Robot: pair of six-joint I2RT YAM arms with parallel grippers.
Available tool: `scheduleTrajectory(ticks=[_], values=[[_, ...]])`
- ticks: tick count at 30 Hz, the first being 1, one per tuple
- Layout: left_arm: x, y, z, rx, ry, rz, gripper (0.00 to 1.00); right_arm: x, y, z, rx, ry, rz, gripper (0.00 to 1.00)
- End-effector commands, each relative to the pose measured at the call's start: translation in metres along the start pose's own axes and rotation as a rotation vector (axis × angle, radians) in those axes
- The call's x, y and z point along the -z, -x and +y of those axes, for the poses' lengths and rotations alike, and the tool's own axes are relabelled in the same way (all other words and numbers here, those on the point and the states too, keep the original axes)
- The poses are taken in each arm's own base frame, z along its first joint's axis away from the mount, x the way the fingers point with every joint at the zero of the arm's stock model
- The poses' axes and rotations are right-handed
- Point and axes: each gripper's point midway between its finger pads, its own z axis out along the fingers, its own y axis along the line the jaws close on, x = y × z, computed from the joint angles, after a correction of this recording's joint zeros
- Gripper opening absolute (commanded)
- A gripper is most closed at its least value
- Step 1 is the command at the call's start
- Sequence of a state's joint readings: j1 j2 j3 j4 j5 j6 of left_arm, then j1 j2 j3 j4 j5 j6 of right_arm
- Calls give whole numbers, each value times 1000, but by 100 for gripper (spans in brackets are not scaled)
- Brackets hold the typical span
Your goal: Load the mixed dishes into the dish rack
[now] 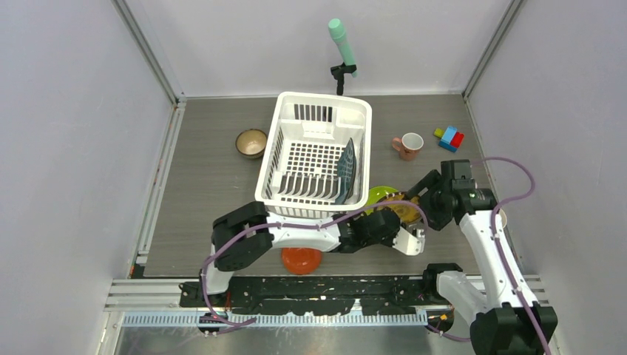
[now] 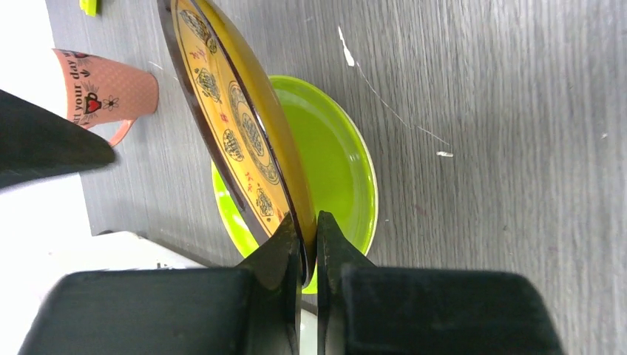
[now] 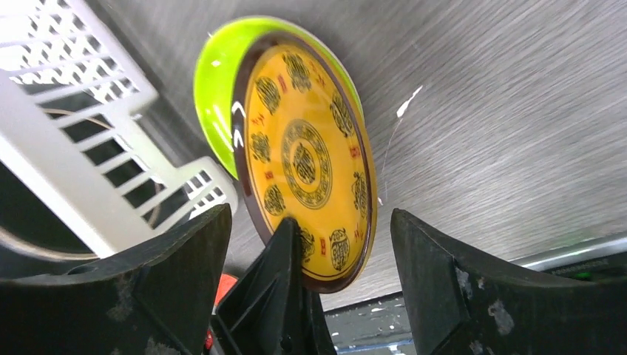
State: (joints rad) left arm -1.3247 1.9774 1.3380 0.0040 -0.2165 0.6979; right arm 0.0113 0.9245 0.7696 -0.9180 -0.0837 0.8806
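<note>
My left gripper is shut on the lower rim of the yellow patterned plate, which stands on edge, tilted over a lime-green plate lying on the table. In the top view the left gripper holds the yellow plate just right of the dish rack. My right gripper is open, one finger on each side of the yellow plate and neither touching it. A dark teal plate stands in the rack. The red-orange dish lies partly under the left arm.
A small brown bowl sits left of the rack, and a pink mug stands right of it. Coloured toy blocks lie at the far right. A mint-green cylinder on a black stand rises behind the rack.
</note>
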Motion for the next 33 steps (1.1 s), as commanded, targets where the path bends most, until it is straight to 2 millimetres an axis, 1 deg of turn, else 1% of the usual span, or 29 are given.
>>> scheduleTrajectory(ticks=[1,2,3,5,6,8,10,12,13,15,18,21,22,23,24,26,27,30,33], values=[[44,59,53,148,99,-177,0,46,35,1,27,-30,-196,86],[50,62,58,175,109,-188,0,61,44,3,20,-27,-249,86],[56,66,61,203,111,-197,0,68,47,2,13,-27,-276,86],[71,76,75,306,142,-229,0,94,63,0,-62,-19,-397,87],[75,80,80,360,150,-240,0,106,69,5,-86,7,-437,87],[86,87,80,431,121,-252,0,129,79,14,-132,86,-517,87],[102,95,88,538,125,-273,0,151,88,21,-169,157,-590,87],[120,99,99,628,143,-285,0,172,95,28,-176,214,-651,89],[132,101,104,667,154,-290,0,182,100,27,-180,220,-686,89],[159,102,116,756,178,-309,0,193,104,26,-175,220,-723,90],[206,106,135,888,218,-379,0,197,106,22,-173,206,-743,90],[247,104,149,1003,240,-444,0,191,104,20,-171,193,-731,89],[257,100,153,1042,247,-448,0,189,103,19,-171,193,-728,90],[269,91,158,1096,266,-444,0,185,102,19,-169,192,-720,90],[276,82,163,1136,287,-436,0,180,101,18,-169,189,-711,90],[284,61,173,1231,332,-406,0,173,98,17,-167,182,-695,90],[284,47,176,1280,355,-378,0,170,97,17,-166,181,-689,89],[272,12,182,1438,424,-251,0,158,93,15,-164,170,-659,89],[259,-10,191,1483,497,-169,0,151,92,14,-162,161,-645,89]])
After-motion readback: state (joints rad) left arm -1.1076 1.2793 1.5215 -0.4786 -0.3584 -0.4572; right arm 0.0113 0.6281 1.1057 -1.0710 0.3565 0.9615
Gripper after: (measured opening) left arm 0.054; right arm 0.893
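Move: Ahead and to the left of the left hand, which already grips the yellow plate by its rim, lies the middle of the dish rack: about 19 cm farther out, 22 cm left and level in height. The teal plate stands in it, roughly 16 cm ahead and 13 cm left of that hand; the green plate lies 5 cm ahead, 3 cm left and 6 cm below. From the open right hand, the yellow plate is about 5 cm left, 2 cm back and 4 cm lower, and the rack 18 cm ahead, 28 cm left. The left hand lifts the yellow plate some 30 cm, almost straight up at first, then swings it about 16 cm left towards the dish rack, rolling roughly 80 degrees about its fingers and keeping its pinch on the rim. The right hand, already open, backs off upwards and to the right, tilting its fingers farther forward, then sinks a little. ##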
